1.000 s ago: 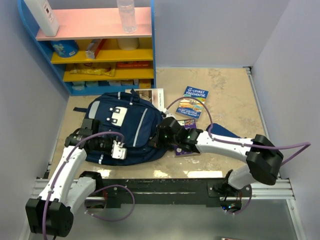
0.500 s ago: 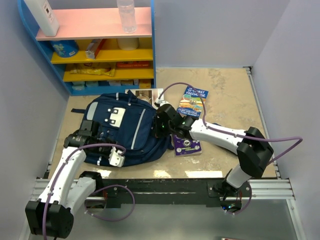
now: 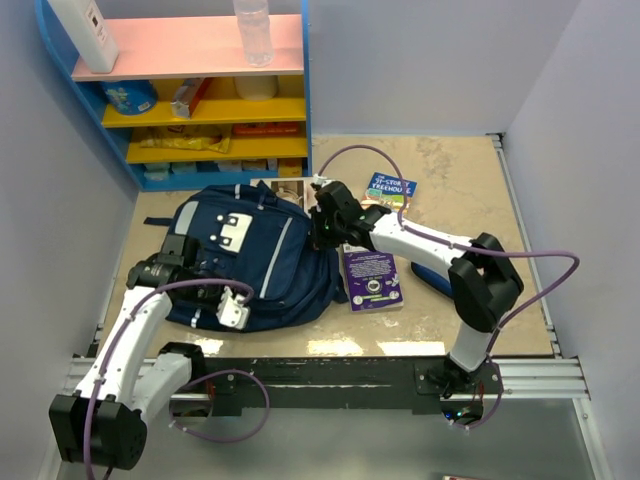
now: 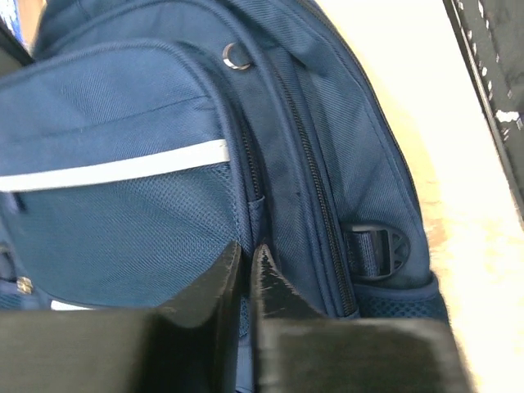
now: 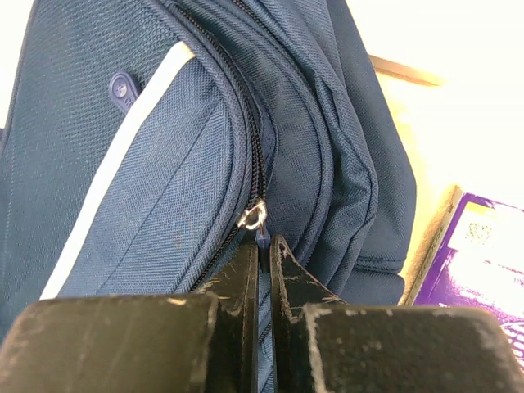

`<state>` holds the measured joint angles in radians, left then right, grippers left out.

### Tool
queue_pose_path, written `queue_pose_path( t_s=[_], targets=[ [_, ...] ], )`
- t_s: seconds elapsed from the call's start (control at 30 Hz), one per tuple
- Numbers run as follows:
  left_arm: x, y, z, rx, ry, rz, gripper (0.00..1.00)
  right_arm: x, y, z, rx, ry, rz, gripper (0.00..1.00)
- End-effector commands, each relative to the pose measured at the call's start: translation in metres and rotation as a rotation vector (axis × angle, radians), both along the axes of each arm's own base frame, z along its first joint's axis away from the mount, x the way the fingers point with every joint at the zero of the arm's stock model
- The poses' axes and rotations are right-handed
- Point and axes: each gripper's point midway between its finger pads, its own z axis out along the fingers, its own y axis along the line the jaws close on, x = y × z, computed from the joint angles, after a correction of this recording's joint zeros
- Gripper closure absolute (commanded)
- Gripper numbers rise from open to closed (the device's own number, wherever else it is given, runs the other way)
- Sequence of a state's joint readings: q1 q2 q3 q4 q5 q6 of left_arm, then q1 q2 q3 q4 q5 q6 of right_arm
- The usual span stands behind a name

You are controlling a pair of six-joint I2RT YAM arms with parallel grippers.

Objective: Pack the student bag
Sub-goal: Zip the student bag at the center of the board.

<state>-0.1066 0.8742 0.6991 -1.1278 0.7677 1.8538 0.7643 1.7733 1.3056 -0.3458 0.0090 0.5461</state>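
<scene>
The student bag (image 3: 262, 262), navy with grey stripes, lies flat on the table's left half. My left gripper (image 3: 232, 312) sits at the bag's near left side, and in the left wrist view the left gripper (image 4: 246, 250) is shut on a fold of the student bag (image 4: 123, 164) beside a mesh pocket. My right gripper (image 3: 322, 234) is at the bag's far right edge. The right wrist view shows the right gripper (image 5: 264, 242) shut on the blue zipper pull (image 5: 262, 237), just below its metal ring (image 5: 254, 216).
A purple book (image 3: 372, 280) lies just right of the bag, under my right arm. A blue storybook (image 3: 392, 188) and a white book (image 3: 300, 186) lie behind it. A blue shelf unit (image 3: 190, 100) stands at the back left. The black base rail (image 3: 320, 378) runs along the near edge.
My right gripper has travelled away from the arms along the bag's right edge with the zipper pull in it, uncovering the purple book. The left arm has barely moved.
</scene>
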Motion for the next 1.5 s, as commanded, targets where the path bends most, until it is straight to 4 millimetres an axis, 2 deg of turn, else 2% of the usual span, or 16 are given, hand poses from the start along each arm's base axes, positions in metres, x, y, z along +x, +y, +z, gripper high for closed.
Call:
queue_pose_path(
  t_s=[0.0, 0.13, 0.17, 0.27, 0.4, 0.43, 0.5, 0.53, 0.6, 0.67, 0.73, 0.87, 0.97, 1.1, 1.37, 1.47],
  targets=[
    [-0.009, 0.011, 0.008, 0.036, 0.204, 0.173, 0.78, 0.047, -0.033, 0.041, 0.058, -0.196, -0.147, 1.00],
    [0.020, 0.000, 0.050, -0.116, 0.247, 0.340, 0.60, 0.031, -0.020, 0.039, 0.136, -0.180, -0.096, 1.00],
    [0.024, -0.008, 0.061, -0.175, 0.276, 0.347, 0.23, 0.026, -0.017, 0.037, 0.141, -0.172, -0.085, 1.00],
    [0.041, -0.027, 0.098, -0.329, 0.367, 0.398, 0.01, 0.014, -0.011, 0.028, 0.158, -0.146, -0.047, 1.00],
    [0.048, -0.055, 0.125, -0.471, 0.527, 0.394, 0.00, -0.003, 0.003, 0.020, 0.199, -0.098, 0.014, 1.00],
    [0.044, -0.063, 0.119, -0.486, 0.649, 0.463, 0.00, -0.005, 0.005, 0.022, 0.216, -0.102, 0.019, 1.00],
    [0.061, -0.085, 0.121, -0.500, 0.527, 0.487, 0.00, -0.016, 0.012, 0.018, 0.231, -0.086, 0.035, 1.00],
    [0.056, -0.092, 0.106, -0.490, 0.554, 0.525, 0.00, -0.023, 0.020, 0.018, 0.239, -0.083, 0.054, 1.00],
    [0.070, -0.098, 0.093, -0.470, 0.551, 0.619, 0.00, -0.033, 0.027, 0.015, 0.240, -0.068, 0.061, 1.00],
    [0.091, -0.088, 0.066, -0.423, 0.549, 0.807, 0.00, -0.048, 0.037, 0.011, 0.239, -0.051, 0.081, 1.00],
    [0.096, -0.091, 0.058, -0.384, 0.501, 0.834, 0.00, -0.058, 0.048, 0.015, 0.264, -0.058, 0.078, 1.00],
    [0.082, -0.102, 0.046, -0.243, 0.372, 0.853, 0.00, -0.078, 0.051, 0.013, 0.293, -0.025, 0.048, 1.00],
    [0.077, -0.093, 0.039, -0.208, 0.312, 0.896, 0.00, -0.093, 0.057, 0.015, 0.324, -0.007, 0.055, 1.00],
    [0.066, -0.080, 0.030, -0.192, 0.297, 0.906, 0.00, -0.097, 0.056, 0.017, 0.336, -0.001, 0.051, 1.00],
    [0.045, -0.076, 0.051, -0.237, 0.230, 0.745, 0.00, -0.102, 0.053, 0.008, 0.358, 0.037, 0.055, 1.00],
    [0.031, -0.075, 0.038, -0.216, 0.243, 0.675, 0.00, -0.098, 0.054, 0.012, 0.382, 0.038, 0.047, 1.00]
  ],
)
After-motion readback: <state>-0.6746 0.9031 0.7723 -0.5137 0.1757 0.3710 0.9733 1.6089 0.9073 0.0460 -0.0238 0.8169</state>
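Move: The right hand still pinches the zip puller, with the bag's near right corner about 15 cm back of it; the purple book lies some 13 cm right and 9 back, 9 below. From the left hand, shut on the bag's edge, the puller is about 16 cm ahead and 19 to the right, roughly level; the white stripe's middle lies some 13 ahead and 12 right. Left lets go of the bag, arcs right towards the zip puller; right draws that back some 10 cm. ##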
